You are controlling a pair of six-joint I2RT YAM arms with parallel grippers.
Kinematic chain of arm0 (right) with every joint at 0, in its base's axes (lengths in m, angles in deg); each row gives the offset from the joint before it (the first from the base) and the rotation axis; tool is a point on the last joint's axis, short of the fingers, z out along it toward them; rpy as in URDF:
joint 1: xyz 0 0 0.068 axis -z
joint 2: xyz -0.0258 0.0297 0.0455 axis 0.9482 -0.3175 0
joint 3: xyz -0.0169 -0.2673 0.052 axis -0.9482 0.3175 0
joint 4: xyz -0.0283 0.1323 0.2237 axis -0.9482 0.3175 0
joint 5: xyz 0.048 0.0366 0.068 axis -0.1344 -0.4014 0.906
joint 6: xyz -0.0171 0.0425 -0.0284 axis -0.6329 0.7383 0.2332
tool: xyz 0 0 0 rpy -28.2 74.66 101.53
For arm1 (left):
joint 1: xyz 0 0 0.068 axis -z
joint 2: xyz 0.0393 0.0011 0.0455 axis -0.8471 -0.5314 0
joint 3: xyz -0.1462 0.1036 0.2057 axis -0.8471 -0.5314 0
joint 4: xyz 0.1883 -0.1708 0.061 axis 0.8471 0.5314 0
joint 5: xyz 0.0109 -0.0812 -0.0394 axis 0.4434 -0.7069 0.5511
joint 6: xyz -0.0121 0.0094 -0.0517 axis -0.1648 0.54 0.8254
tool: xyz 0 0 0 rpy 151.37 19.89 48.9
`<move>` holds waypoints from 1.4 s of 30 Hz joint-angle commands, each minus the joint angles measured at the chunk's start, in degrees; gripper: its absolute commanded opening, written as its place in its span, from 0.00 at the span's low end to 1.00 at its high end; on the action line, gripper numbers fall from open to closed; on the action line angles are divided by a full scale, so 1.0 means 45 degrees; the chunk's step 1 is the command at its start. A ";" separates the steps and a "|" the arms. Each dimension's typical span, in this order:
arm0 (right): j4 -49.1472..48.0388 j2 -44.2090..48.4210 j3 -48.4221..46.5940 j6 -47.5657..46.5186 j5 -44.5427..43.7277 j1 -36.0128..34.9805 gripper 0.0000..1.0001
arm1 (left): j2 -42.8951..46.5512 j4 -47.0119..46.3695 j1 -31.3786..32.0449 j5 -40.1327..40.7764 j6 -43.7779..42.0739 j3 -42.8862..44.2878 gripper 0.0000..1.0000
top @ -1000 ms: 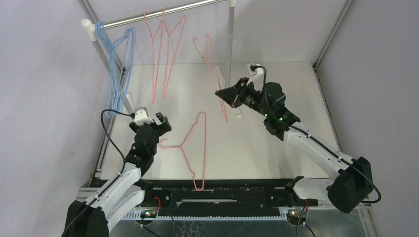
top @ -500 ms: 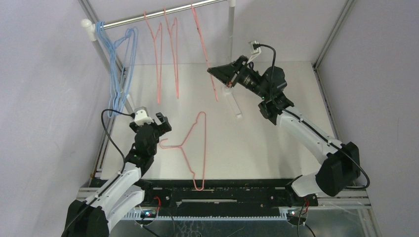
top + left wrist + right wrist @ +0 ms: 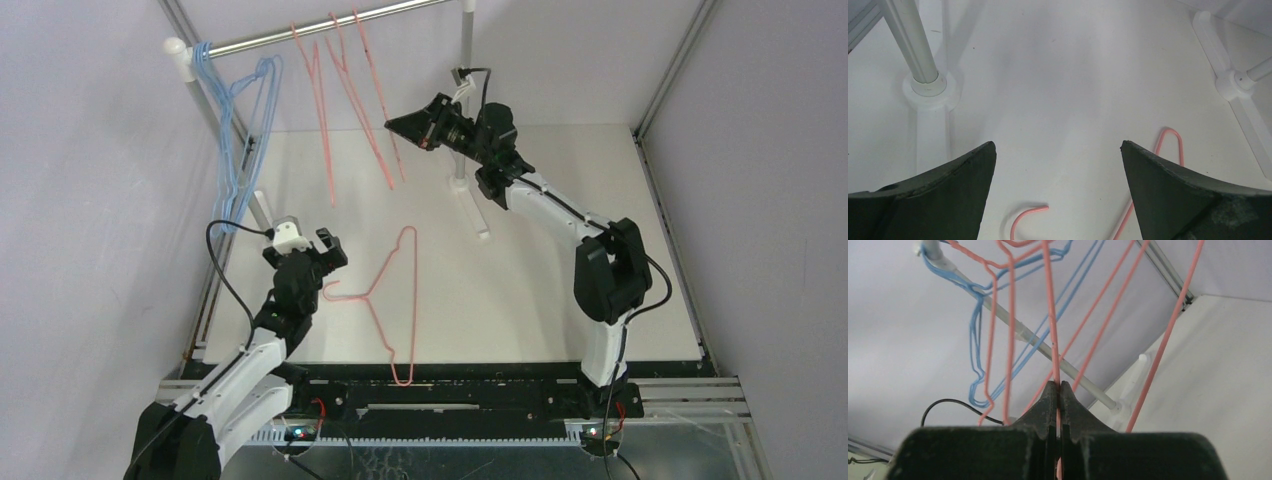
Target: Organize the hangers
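Several light blue hangers (image 3: 240,130) hang at the left end of the silver rail (image 3: 270,38). Two pink hangers (image 3: 325,110) hang near the rail's middle. My right gripper (image 3: 392,125) is raised near the rail and is shut on the wire of a third pink hanger (image 3: 378,100), whose top reaches the rail. In the right wrist view the closed fingertips (image 3: 1058,386) pinch that pink wire (image 3: 1050,315), with blue hangers (image 3: 979,340) behind. Another pink hanger (image 3: 385,300) lies flat on the table. My left gripper (image 3: 325,252) is open and empty above its hook (image 3: 1025,215).
The rack's white feet stand on the table, one at the left (image 3: 925,85) and one at the right (image 3: 1235,82). The right post and its foot (image 3: 470,205) are just behind my right arm. Aluminium frame bars (image 3: 660,90) run along the walls.
My right arm has risen and swung left, carrying its pink hanger up to the rail beside the other two pink ones. The left arm and the table hanger have not moved.
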 commanded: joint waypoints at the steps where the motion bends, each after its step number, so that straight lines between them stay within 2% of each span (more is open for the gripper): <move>1: -0.0398 -0.0122 -0.0651 0.0165 0.0329 -0.0180 0.00 | -0.0184 -0.0580 -0.0080 -0.0126 0.0106 -0.0058 0.99; 9: 0.0174 0.0063 0.0129 -0.0547 0.0778 -0.0511 0.00 | -0.0315 -0.0610 -0.0084 -0.0177 0.0125 -0.0015 0.99; 10: 0.0110 0.0131 0.0324 -0.0678 0.0854 -0.0510 0.10 | -0.0296 -0.0612 -0.0089 -0.0158 0.0108 -0.0016 1.00; 12: 0.0430 0.0527 0.0853 -0.1063 0.0301 -0.0508 0.52 | -0.0296 -0.0593 -0.0082 -0.0138 0.0107 -0.0020 0.99; 13: 0.0534 0.0829 0.1149 -0.1453 0.0057 -0.0529 0.64 | -0.0272 -0.0573 -0.0091 -0.0138 0.0089 -0.0016 0.99; 15: 0.0739 0.1434 0.1681 -0.2050 -0.0359 -0.0532 0.77 | -0.0277 -0.0573 -0.0083 -0.0139 0.0086 -0.0016 0.99; 18: 0.1208 0.2340 0.2431 -0.2644 -0.0727 -0.0470 0.88 | -0.0295 -0.0590 -0.0082 -0.0124 0.0087 -0.0019 0.99; 24: 0.4992 0.4419 0.3636 -0.5415 -0.3009 -0.0784 0.94 | -0.0265 -0.0553 -0.0080 -0.0086 0.0055 -0.0016 0.99; 31: 0.7750 0.6573 0.6363 -0.6800 -0.5304 -0.1919 0.95 | -0.0298 -0.0537 -0.0081 0.0095 -0.0019 -0.0016 0.99; 34: 0.8399 0.7111 0.7345 -0.7078 -0.6788 -0.3203 0.94 | -0.0321 -0.0531 -0.0084 0.0097 -0.0027 0.0003 0.99; 37: 0.9302 0.6920 0.7586 -0.7300 -0.8687 -0.5146 0.93 | -0.0291 -0.0533 -0.0078 0.0111 -0.0012 -0.0018 1.00; 42: 1.0352 0.4698 0.6487 -0.7579 -1.0131 -0.7938 0.91 | -0.0414 -0.0551 -0.0079 0.0117 -0.0011 0.0012 0.99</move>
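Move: The right hand still pinches a pink hanger whose hook is up at the rail, some 22 cm above, 8 cm ahead and 7 cm to the left. The nearest pink hanger already hung is about 8 cm left and 6 cm ahead. The last pink hanger lies on the table roughly 20 cm back, 2 cm right and 38 cm below. From the left hand, that table hanger is about 14 cm right, 8 cm back and 14 cm lower. Right hand opens off its hanger, then sweeps about 30 cm back and down, rolling, towards the table hanger. ##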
